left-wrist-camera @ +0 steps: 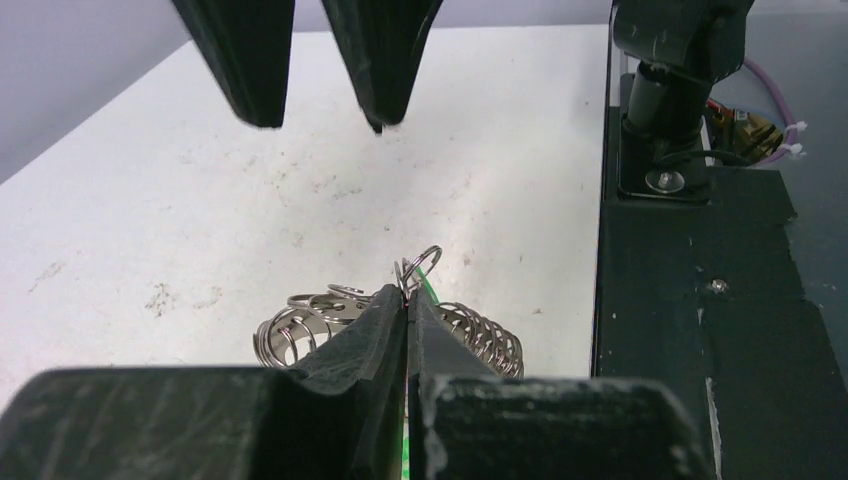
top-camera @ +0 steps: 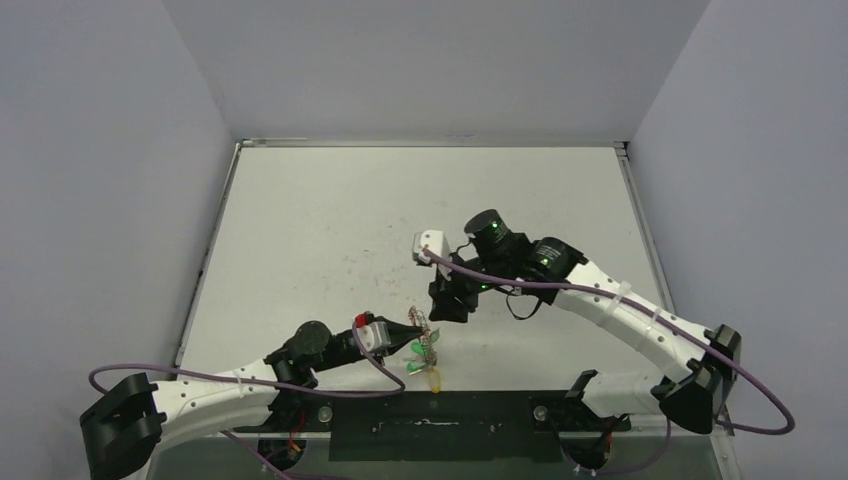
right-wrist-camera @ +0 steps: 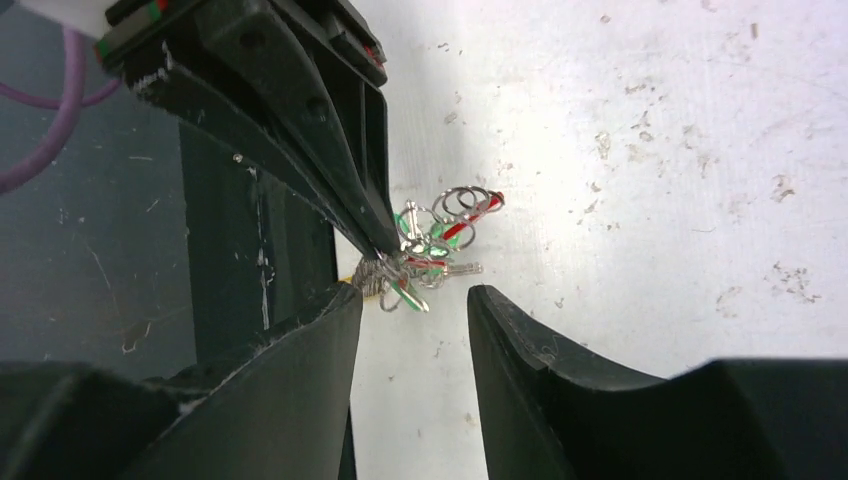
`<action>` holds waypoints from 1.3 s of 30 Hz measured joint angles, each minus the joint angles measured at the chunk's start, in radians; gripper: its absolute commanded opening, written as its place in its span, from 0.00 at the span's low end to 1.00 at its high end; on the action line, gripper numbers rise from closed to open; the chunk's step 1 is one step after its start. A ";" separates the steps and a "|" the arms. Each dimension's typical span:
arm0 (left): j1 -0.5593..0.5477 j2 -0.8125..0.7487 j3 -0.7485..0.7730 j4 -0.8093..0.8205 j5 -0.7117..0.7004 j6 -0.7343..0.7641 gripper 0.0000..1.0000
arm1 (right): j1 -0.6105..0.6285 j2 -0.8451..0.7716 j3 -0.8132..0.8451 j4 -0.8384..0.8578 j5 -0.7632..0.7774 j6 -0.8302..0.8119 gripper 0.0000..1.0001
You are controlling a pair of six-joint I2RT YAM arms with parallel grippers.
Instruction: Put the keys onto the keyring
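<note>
The keyring [left-wrist-camera: 290, 332], a silvery coil with a red segment [right-wrist-camera: 460, 228], hangs above the table near its front edge with the keys bunched on it. Green key heads [right-wrist-camera: 436, 240] and a silver blade [right-wrist-camera: 458, 268] show in the right wrist view, and a yellow head [top-camera: 435, 378] in the top view. My left gripper [left-wrist-camera: 408, 298] is shut on the keyring at this bundle [top-camera: 424, 345], and a small split ring [left-wrist-camera: 421, 267] sticks out past its tips. My right gripper [right-wrist-camera: 415, 300] hangs open just above and behind the bundle, holding nothing. Its fingers [left-wrist-camera: 380, 60] also show in the left wrist view.
A black base plate [top-camera: 440, 420] runs along the near edge right beside the bundle. The white table [top-camera: 420, 200] is scuffed and walled by grey panels at the left, right and back. Purple cables [top-camera: 560, 288] loop along both arms.
</note>
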 measured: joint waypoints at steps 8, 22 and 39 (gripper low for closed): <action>0.000 -0.038 -0.040 0.143 0.006 -0.016 0.00 | -0.091 -0.215 -0.256 0.225 -0.235 -0.085 0.37; 0.000 -0.072 -0.047 0.179 0.042 -0.017 0.00 | -0.090 -0.236 -0.356 0.422 -0.335 -0.148 0.26; 0.000 -0.074 -0.047 0.179 0.046 -0.017 0.00 | -0.089 -0.170 -0.364 0.448 -0.380 -0.165 0.20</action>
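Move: The small metal ring pinched in the left fingertips lies right at the left hand point; from the half-open right hand it is some 5 cm below, 2 cm left and 1 cm back. From the left hand, the keyring's red part sits about 4 cm ahead, 1 cm left and slightly lower; the green tags hang roughly 5 cm below, 1 cm back and 1 cm right; the yellow tag hangs some 12 cm down, 2 cm back and 2 cm right. The small ring, still pinched in the shut left fingers, goes up about 4 cm and slightly back, then is held still. The right hand first swings a little right and up, then back about 3 cm, eases left and finally sinks to the ring; its wrist turns some 30 degrees, bringing the down-slanting fingers nearer level, while they close to about half their gap, tips on either side of the ring. ##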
